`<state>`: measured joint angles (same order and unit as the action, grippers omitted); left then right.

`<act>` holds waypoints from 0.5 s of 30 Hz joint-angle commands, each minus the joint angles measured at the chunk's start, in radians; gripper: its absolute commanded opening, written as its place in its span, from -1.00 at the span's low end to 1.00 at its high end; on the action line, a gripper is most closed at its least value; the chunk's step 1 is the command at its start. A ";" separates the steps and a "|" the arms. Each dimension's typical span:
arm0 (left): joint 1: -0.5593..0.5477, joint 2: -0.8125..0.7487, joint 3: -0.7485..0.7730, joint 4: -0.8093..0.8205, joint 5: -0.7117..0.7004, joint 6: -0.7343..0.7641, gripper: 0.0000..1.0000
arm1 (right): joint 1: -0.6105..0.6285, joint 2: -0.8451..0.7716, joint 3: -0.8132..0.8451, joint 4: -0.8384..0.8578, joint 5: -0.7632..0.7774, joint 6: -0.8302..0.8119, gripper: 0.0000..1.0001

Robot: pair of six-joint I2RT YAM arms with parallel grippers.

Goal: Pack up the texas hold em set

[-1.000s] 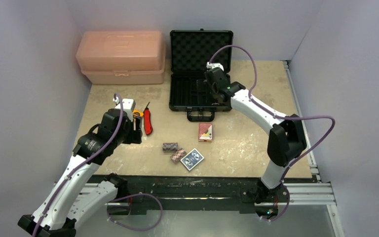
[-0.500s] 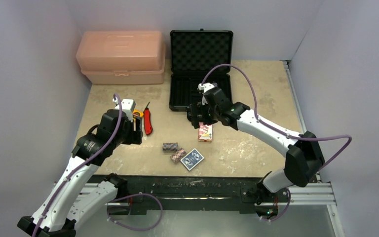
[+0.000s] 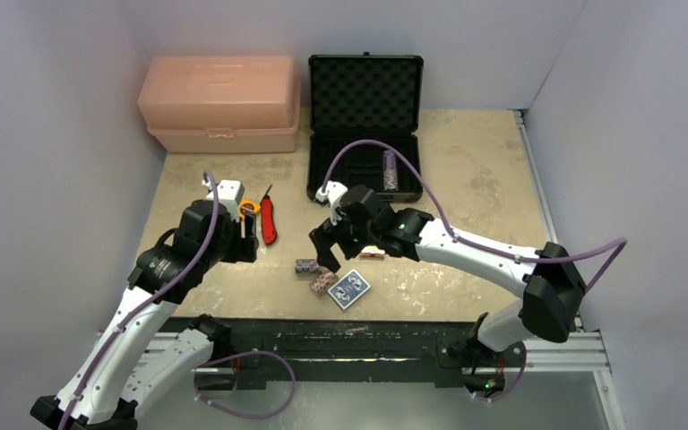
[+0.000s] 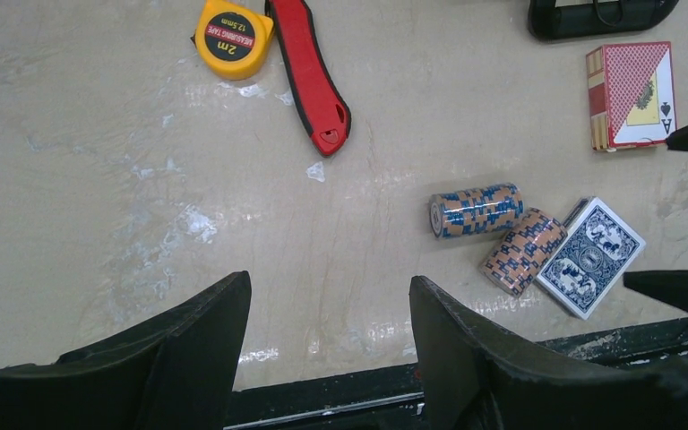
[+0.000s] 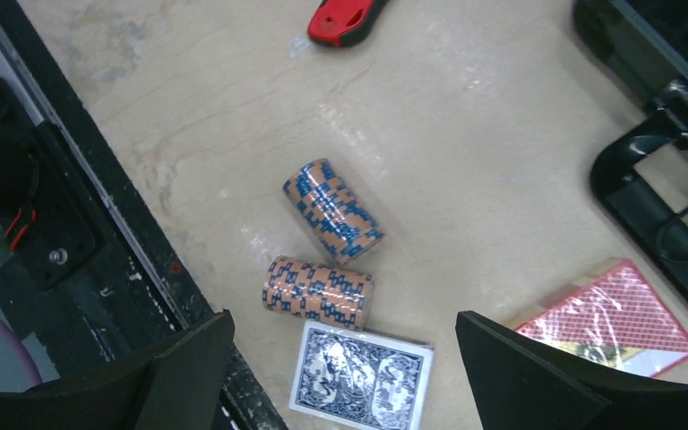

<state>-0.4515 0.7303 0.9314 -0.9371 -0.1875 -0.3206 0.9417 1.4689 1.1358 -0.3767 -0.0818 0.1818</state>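
The black briefcase (image 3: 365, 134) lies open at the back, with one striped chip stack (image 3: 390, 169) in its tray. Two more chip stacks (image 3: 308, 265) (image 3: 323, 283) lie on their sides near the front edge, next to the blue card deck (image 3: 349, 288). The red deck (image 3: 372, 253) is partly hidden under my right arm. My right gripper (image 3: 325, 253) is open and empty, above the chip stacks (image 5: 319, 291) (image 5: 333, 209) and the blue deck (image 5: 361, 380). My left gripper (image 4: 327, 305) is open and empty, left of the chip stacks (image 4: 475, 210).
A red utility knife (image 3: 270, 221) and a yellow tape measure (image 3: 250, 208) lie by my left gripper. A large pink toolbox (image 3: 221, 103) stands at the back left. The case handle (image 5: 654, 193) juts toward the red deck (image 5: 623, 327). The black front rail (image 5: 72, 233) runs close to the chips.
My right arm has swung from the briefcase toward the front left, and its gripper is now over the loose chip stacks. A chip stack now shows in the case. The left arm has not moved.
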 commanded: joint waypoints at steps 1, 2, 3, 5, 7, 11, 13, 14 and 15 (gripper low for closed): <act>0.008 -0.017 0.006 0.019 -0.016 0.011 0.29 | 0.051 0.058 0.024 0.014 0.011 -0.028 0.98; 0.008 -0.018 0.006 0.019 -0.019 0.011 0.29 | 0.061 0.071 0.029 0.013 0.016 -0.028 0.98; 0.008 -0.021 0.007 0.018 -0.022 0.011 0.29 | 0.072 0.082 0.034 0.012 0.024 -0.028 0.98; 0.008 -0.024 0.007 0.017 -0.028 0.009 0.29 | 0.090 0.102 0.042 0.009 0.042 -0.028 0.98; 0.008 -0.027 0.006 0.016 -0.034 0.008 0.29 | 0.105 0.119 0.048 0.008 0.054 -0.028 0.98; 0.008 -0.032 0.007 0.015 -0.039 0.008 0.29 | 0.131 0.148 0.046 0.011 0.073 -0.028 0.98; 0.008 -0.032 0.008 0.015 -0.039 0.007 0.29 | 0.148 0.160 0.042 0.015 0.079 -0.028 0.98; 0.008 -0.032 0.008 0.015 -0.040 0.008 0.29 | 0.157 0.168 0.041 0.016 0.079 0.024 0.98; 0.008 -0.034 0.007 0.015 -0.040 0.007 0.29 | 0.166 0.179 0.042 0.014 0.087 0.047 0.98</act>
<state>-0.4515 0.7063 0.9314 -0.9375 -0.2131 -0.3210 1.0775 1.6348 1.1404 -0.3809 -0.0322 0.1764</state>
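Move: The slanted chip stack, beside the blue card deck, lies some 3 cm back, 3 cm left and 10 cm below the right hand. The other chip stack is about 1 cm ahead and 7 cm left of that hand, the blue card deck 5 cm back and 4 cm right. From the left hand, the slanted stack is roughly level fore-and-aft, 17 cm right, 14 cm down. Fingers staying wide open, the right hand sinks about 6 cm and draws back 4 cm, bearing left, towards the slanted stack. ##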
